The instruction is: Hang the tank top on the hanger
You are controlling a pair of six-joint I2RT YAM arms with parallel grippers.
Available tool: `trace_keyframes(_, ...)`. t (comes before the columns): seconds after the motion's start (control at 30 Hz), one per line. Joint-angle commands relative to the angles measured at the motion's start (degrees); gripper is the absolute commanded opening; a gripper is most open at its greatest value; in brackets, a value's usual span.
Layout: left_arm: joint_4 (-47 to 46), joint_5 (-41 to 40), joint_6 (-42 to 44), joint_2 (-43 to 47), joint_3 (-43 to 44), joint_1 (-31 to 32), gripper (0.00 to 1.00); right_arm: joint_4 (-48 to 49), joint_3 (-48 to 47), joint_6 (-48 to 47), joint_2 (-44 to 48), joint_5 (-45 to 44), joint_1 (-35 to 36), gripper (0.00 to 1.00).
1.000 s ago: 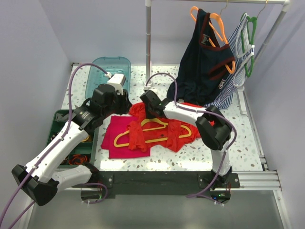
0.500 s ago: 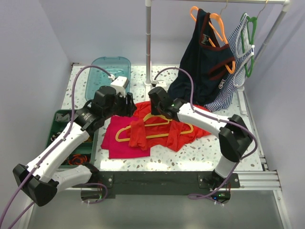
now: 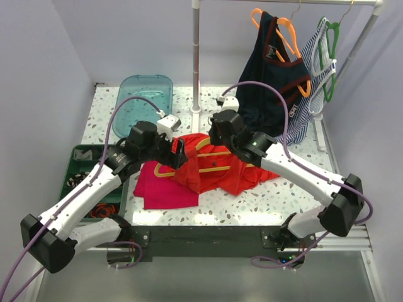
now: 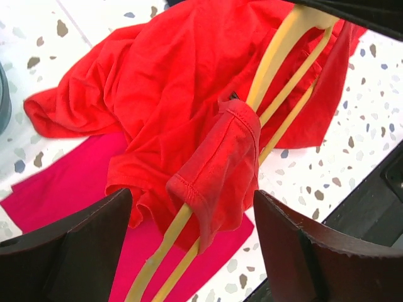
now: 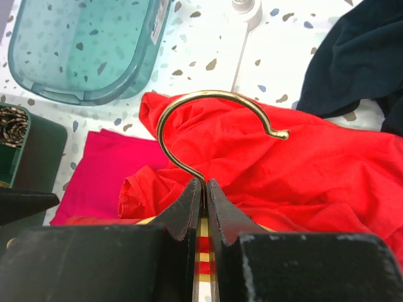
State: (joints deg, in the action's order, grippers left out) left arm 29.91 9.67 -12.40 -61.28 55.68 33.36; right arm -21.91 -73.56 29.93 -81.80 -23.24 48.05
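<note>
The red-orange tank top [image 3: 217, 173] lies crumpled on the table, partly lifted with the pale yellow hanger [image 3: 211, 154]. One strap [image 4: 220, 163] is looped over a hanger arm [image 4: 277, 69]. My left gripper [image 4: 192, 245] is open; its dark fingers [image 4: 69, 245] stand wide on either side of that strap and hanger arm, touching neither. My right gripper [image 5: 204, 189] is shut on the base of the hanger's metal hook [image 5: 208, 97], above the tank top [image 5: 315, 170]. From above, the left gripper [image 3: 175, 153] and right gripper [image 3: 220, 135] sit close together over the cloth.
A flat magenta cloth [image 3: 164, 189] lies under the tank top's left side. A teal tub [image 3: 146, 94] stands at the back left, a green tray [image 3: 82, 173] at the left edge. The rail post [image 3: 196, 56] rises behind. A navy top [image 3: 267, 82] and a striped top [image 3: 315, 82] hang at the back right.
My left gripper, already empty, moved towards the strap, which hangs on the hanger arm. The right arm swung right and back, raising the hanger with the tank top.
</note>
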Motion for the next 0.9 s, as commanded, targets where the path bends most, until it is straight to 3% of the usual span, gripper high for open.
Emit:
trace_keyframes(0.0,-2.58,4.38,5.28,-0.33,5.65,-0.41,0.84,-1.29,-1.41,-1.63,3.22,-2.24,0.20,0.00)
trace_keyframes(0.23,-2.75,14.31,9.24,-1.83,5.94,-0.32,0.81,-3.05,-3.43,-3.39,5.51,-2.95,0.37,0.00)
trace_keyframes(0.63,-4.77,20.91,10.65,-6.66,3.91,-0.14,0.71,-3.93,-5.45,-4.71,8.23,-2.86,0.55,0.00)
trace_keyframes(0.7,-5.04,21.26,10.47,-6.58,3.91,-0.05,0.63,-4.10,-5.45,-4.80,8.67,-2.77,0.38,0.00)
trace_keyframes(0.87,-6.00,22.59,9.86,-6.66,3.56,0.47,0.27,-4.02,-5.37,-4.80,9.46,-2.95,0.46,0.00)
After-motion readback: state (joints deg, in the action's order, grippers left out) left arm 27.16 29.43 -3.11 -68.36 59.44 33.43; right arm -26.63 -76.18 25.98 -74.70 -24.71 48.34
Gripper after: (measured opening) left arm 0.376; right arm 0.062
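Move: The tank top's left strap, draped over the raised yellow hanger, is about 5 cm to the right of my open left hand, 3 cm back and 4 cm below. The hanger's left tip is some 8 cm left of that hand, 6 cm back and 6 cm lower; the magenta cloth is roughly 7 cm left, 8 cm back and 19 cm down. From my right hand, gripping the hanger at its hook, the left strap is about 11 cm left, 8 cm back and 7 cm lower; the right strap is 6 cm right, 9 cm back and 8 cm lower. My left hand arcs about 5 cm to the right over to the left strap, first rising some 4 cm and then sinking again, while I turn it about 20 degrees clockwise; at the end its fingers start closing around the strap and hanger arm. My right hand keeps its grip at the hook and lifts the hanger some 5 cm, easing right and slightly back. ##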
